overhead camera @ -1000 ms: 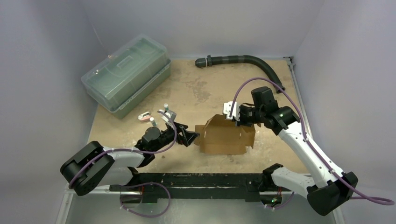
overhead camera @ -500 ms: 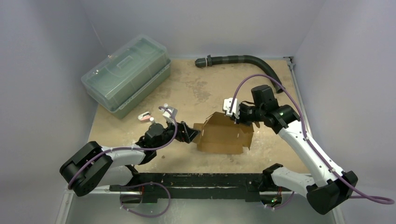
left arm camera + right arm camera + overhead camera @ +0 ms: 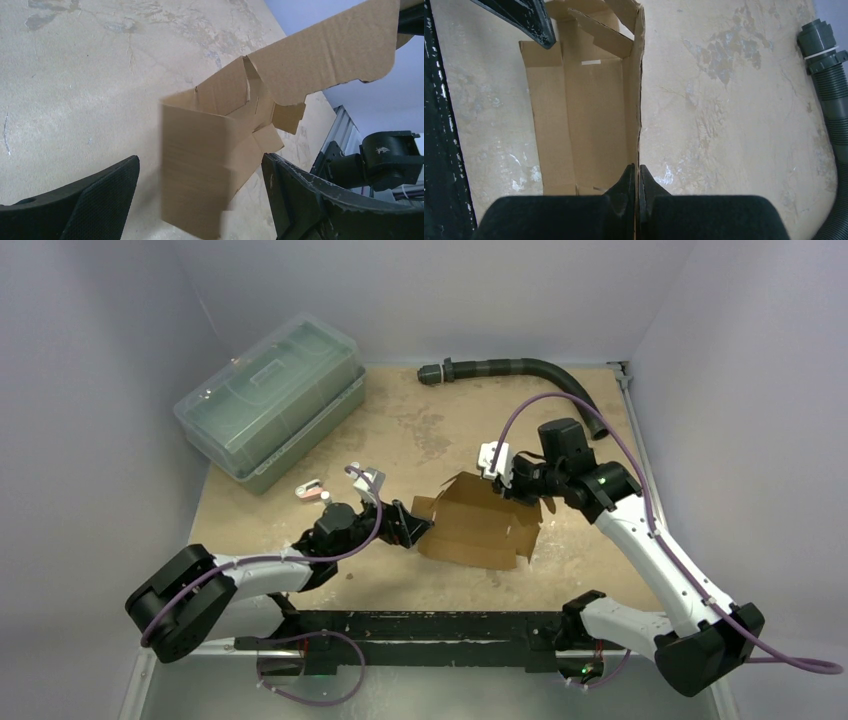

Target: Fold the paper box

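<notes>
The paper box [image 3: 480, 528] is a brown cardboard piece, partly opened, lying mid-table with flaps sticking out at its left end. My right gripper [image 3: 512, 484] is shut on the box's back right wall; in the right wrist view its jaws [image 3: 638, 171] pinch that thin edge of the box [image 3: 594, 110]. My left gripper [image 3: 414, 526] is open at the left end. In the left wrist view the box's end flap [image 3: 200, 175] hangs between the two spread fingers [image 3: 102, 197], touching neither, and a long flap [image 3: 330, 50] rises above.
A large clear greenish lidded bin [image 3: 270, 405] stands at the back left. A black corrugated hose [image 3: 520, 368] curves along the back right. A small pink and white item [image 3: 310, 489] lies left of the left gripper. A black rail [image 3: 420, 625] runs along the near edge.
The left gripper has barely moved; its fingers straddle the box's left end flap. The right gripper has drawn the box's wall slightly back and left, tilting the box.
</notes>
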{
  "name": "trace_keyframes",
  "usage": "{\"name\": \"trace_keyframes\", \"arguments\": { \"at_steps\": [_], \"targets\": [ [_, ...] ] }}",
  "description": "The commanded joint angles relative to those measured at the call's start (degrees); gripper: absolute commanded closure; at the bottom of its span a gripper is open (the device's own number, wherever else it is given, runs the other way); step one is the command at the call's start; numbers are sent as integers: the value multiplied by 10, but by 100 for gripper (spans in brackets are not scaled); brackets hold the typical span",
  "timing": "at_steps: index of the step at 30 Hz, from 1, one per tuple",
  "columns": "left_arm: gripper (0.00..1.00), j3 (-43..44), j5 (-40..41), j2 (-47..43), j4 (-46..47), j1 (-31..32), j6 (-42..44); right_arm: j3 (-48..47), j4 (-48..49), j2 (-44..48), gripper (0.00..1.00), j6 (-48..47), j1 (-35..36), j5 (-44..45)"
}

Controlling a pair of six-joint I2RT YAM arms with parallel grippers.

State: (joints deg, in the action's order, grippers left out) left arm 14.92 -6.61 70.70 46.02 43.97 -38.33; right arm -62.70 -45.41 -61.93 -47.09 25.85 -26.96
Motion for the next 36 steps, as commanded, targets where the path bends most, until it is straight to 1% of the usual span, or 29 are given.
{"name": "trace_keyframes", "arguments": {
  "at_steps": [1, 5, 9, 12, 13, 17, 19, 21, 22, 23, 24, 26, 27, 30, 36],
  "targets": [
    [7, 13, 5, -31, -10, 4, 22, -26, 19, 1, 100, 20, -8, -5],
    [7, 14, 7, -36, -5, 5, 34, -28, 15, -4, 100, 26, -10, -36],
    [7, 25, -2, -28, -12, 6, 48, -48, 0, -13, 100, 26, -11, -42],
    [8, 32, 11, -33, -42, 6, 70, -73, -20, -23, 100, 27, -12, -57],
    [10, 36, 18, -35, -56, 6, 79, -83, -29, -31, 100, 27, -12, -63],
    [29, 78, 52, -38, -155, 6, 127, -120, -76, -67, 100, 29, -13, -83],
    [43, 97, 64, -37, -185, 6, 143, -132, -97, -84, 100, 32, -13, -91],
    [59, 107, 62, -32, -196, 6, 156, -136, -105, -96, 100, 40, -13, -95],
    [66, 111, 59, -28, -200, 6, 160, -136, -106, -100, 100, 43, -13, -95],
    [75, 114, 56, -22, -200, 6, 163, -136, -105, -103, 100, 49, -13, -96],
    [82, 116, 51, -16, -197, 6, 167, -135, -104, -105, 100, 56, -13, -96],
    [91, 118, 43, -5, -183, 6, 176, -134, -105, -111, 100, 63, -13, -102],
    [95, 118, 42, 1, -179, 6, 181, -134, -105, -115, 100, 68, -13, -103],
    [100, 122, 43, 18, -165, 6, 200, -137, -110, -127, 100, 79, -13, -100],
    [100, 112, 59, 26, -132, 6, 255, -136, -119, -152, 100, 94, -23, -109]
  ]
}}
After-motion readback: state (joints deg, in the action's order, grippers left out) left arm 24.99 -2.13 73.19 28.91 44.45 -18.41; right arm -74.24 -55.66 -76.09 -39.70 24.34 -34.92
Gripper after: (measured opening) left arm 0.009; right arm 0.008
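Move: For the wide-open left hand, the box's left side flap stands just beyond the fingertips, about 2 cm ahead, 2 cm to the right and 1 cm lower. The box body's middle lies level with that hand, some 11 cm to its right and 8 cm below; the raised lid is 6 cm ahead, 13 cm right and 4 cm above. The right hand, pinching the lid's edge, has the body 5 cm back, 3 cm left and 15 cm below, and the flap 3 cm back, 13 cm left and 10 cm below. The left fingers shut from wide open and pinch the box's left side flap, one finger inside the wall and one outside, as the hand lifts slightly, goes about 3 cm forward, then dips, rolling its left side up some 20 degrees. The right hand keeps its pinch on the lid, carrying it 2 cm left in a low arc, up and then down, while its fingers tip further downward. ##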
